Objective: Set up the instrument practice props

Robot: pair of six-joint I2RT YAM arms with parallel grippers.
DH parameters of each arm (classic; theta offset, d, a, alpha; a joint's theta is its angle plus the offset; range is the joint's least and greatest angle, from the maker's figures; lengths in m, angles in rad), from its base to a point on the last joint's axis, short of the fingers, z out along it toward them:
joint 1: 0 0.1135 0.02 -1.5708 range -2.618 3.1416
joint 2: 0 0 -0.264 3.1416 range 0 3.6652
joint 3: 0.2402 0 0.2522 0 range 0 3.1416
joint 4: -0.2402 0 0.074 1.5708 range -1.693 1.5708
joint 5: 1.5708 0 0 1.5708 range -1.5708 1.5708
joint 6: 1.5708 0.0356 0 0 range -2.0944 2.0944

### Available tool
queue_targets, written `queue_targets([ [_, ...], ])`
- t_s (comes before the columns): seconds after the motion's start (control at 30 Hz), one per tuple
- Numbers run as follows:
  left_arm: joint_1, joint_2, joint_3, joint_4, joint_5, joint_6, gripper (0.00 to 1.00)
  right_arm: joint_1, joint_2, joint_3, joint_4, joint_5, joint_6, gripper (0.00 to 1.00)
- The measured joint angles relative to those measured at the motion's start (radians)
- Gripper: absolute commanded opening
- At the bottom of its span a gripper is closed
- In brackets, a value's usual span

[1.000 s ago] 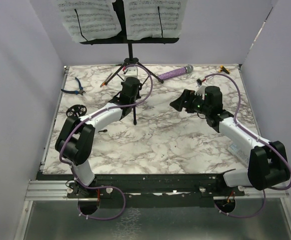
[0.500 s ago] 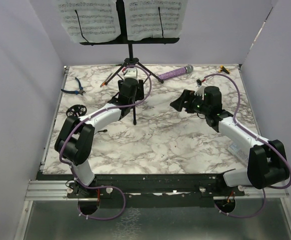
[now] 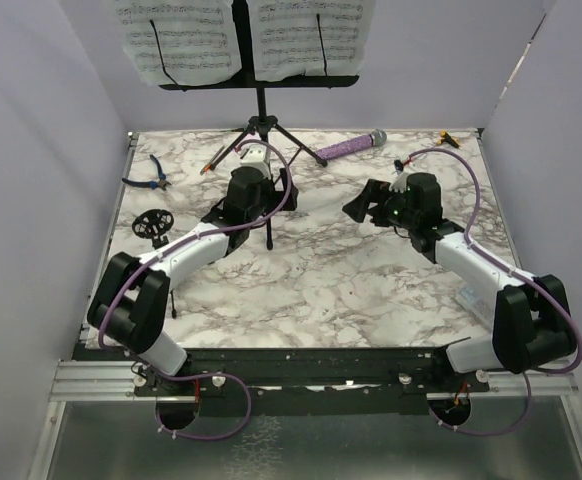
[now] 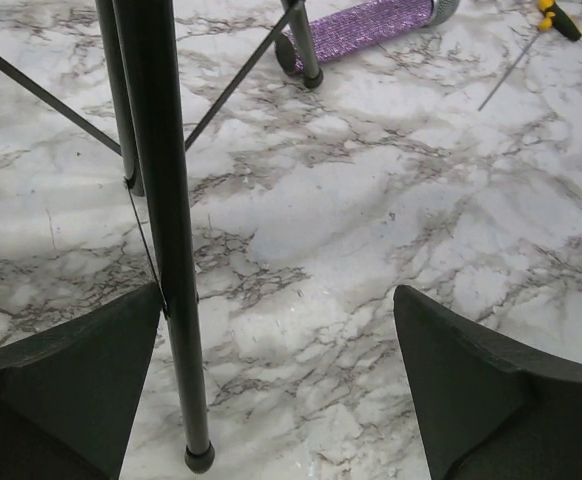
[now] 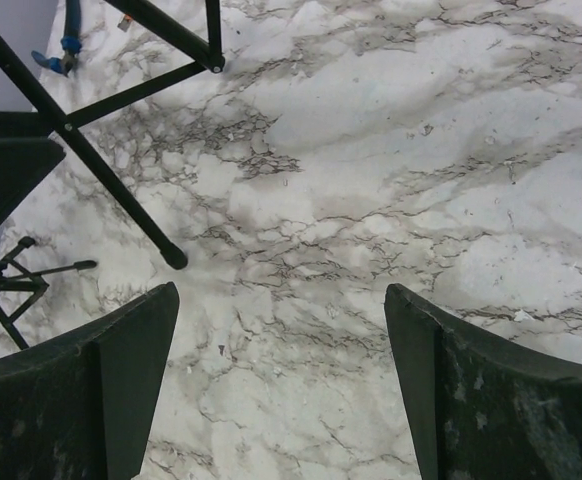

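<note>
The tall black music stand (image 3: 261,100) stands at the back of the table with white sheet-music pages (image 3: 176,40) on its desk. My left gripper (image 3: 261,188) is open around the stand's front tripod leg (image 4: 169,250), which passes close to the left finger (image 4: 81,380); its foot (image 4: 199,458) rests on the marble. The purple glitter microphone (image 3: 351,147) (image 4: 371,22) lies at the back right. The small black mic stand (image 3: 151,222) (image 5: 11,285) lies at the left. My right gripper (image 3: 363,205) (image 5: 281,390) hangs open and empty over bare marble.
Blue-handled pliers (image 3: 156,172) (image 5: 66,45) lie at the back left, near the table's edge. A yellow-handled screwdriver (image 3: 446,138) (image 4: 556,18) sits at the back right corner. Purple walls close in the table on three sides.
My left gripper has opened, letting go of the music stand's front leg, and the left arm has drawn back a little. The right arm has barely moved.
</note>
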Motion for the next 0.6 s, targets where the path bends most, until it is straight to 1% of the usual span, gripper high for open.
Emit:
queue_targets([
  [0.2, 0.001, -0.110, -0.143, 0.051, 0.108, -0.041, 0.99, -0.007, 0.031, 0.007, 0.001, 0.021, 0.002, 0.89],
  [0.37, 0.001, -0.192, -0.248, 0.113, 0.190, -0.071, 0.99, -0.022, 0.113, 0.069, 0.012, 0.045, 0.010, 0.89],
  [0.47, 0.001, -0.224, -0.288, 0.151, 0.223, -0.082, 0.99, -0.030, 0.196, 0.159, 0.010, 0.072, 0.021, 0.89],
  [0.6, 0.001, -0.252, -0.312, 0.180, 0.261, -0.085, 0.99, -0.050, 0.335, 0.337, 0.011, 0.097, 0.040, 0.89],
])
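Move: The right hand hangs open with the purple microphone about 25 cm ahead, nearly straight in front and some 14 cm lower. The music stand's right foot lies about 21 cm ahead and 8 cm left of that hand; the stand's front leg is level with it, some 21 cm left. From the left hand the microphone lies about 22 cm ahead and 16 cm right, and that same front leg only some 5 cm left. Nothing is gripped by either hand. The open right hand heads forward towards the microphone, dipping a little at first, then quickening to cover about 10 cm and turning slightly clockwise. Meanwhile the left, already open beside the stand's front leg, draws back some 8 cm, turning a little clockwise as its left side rolls down. ##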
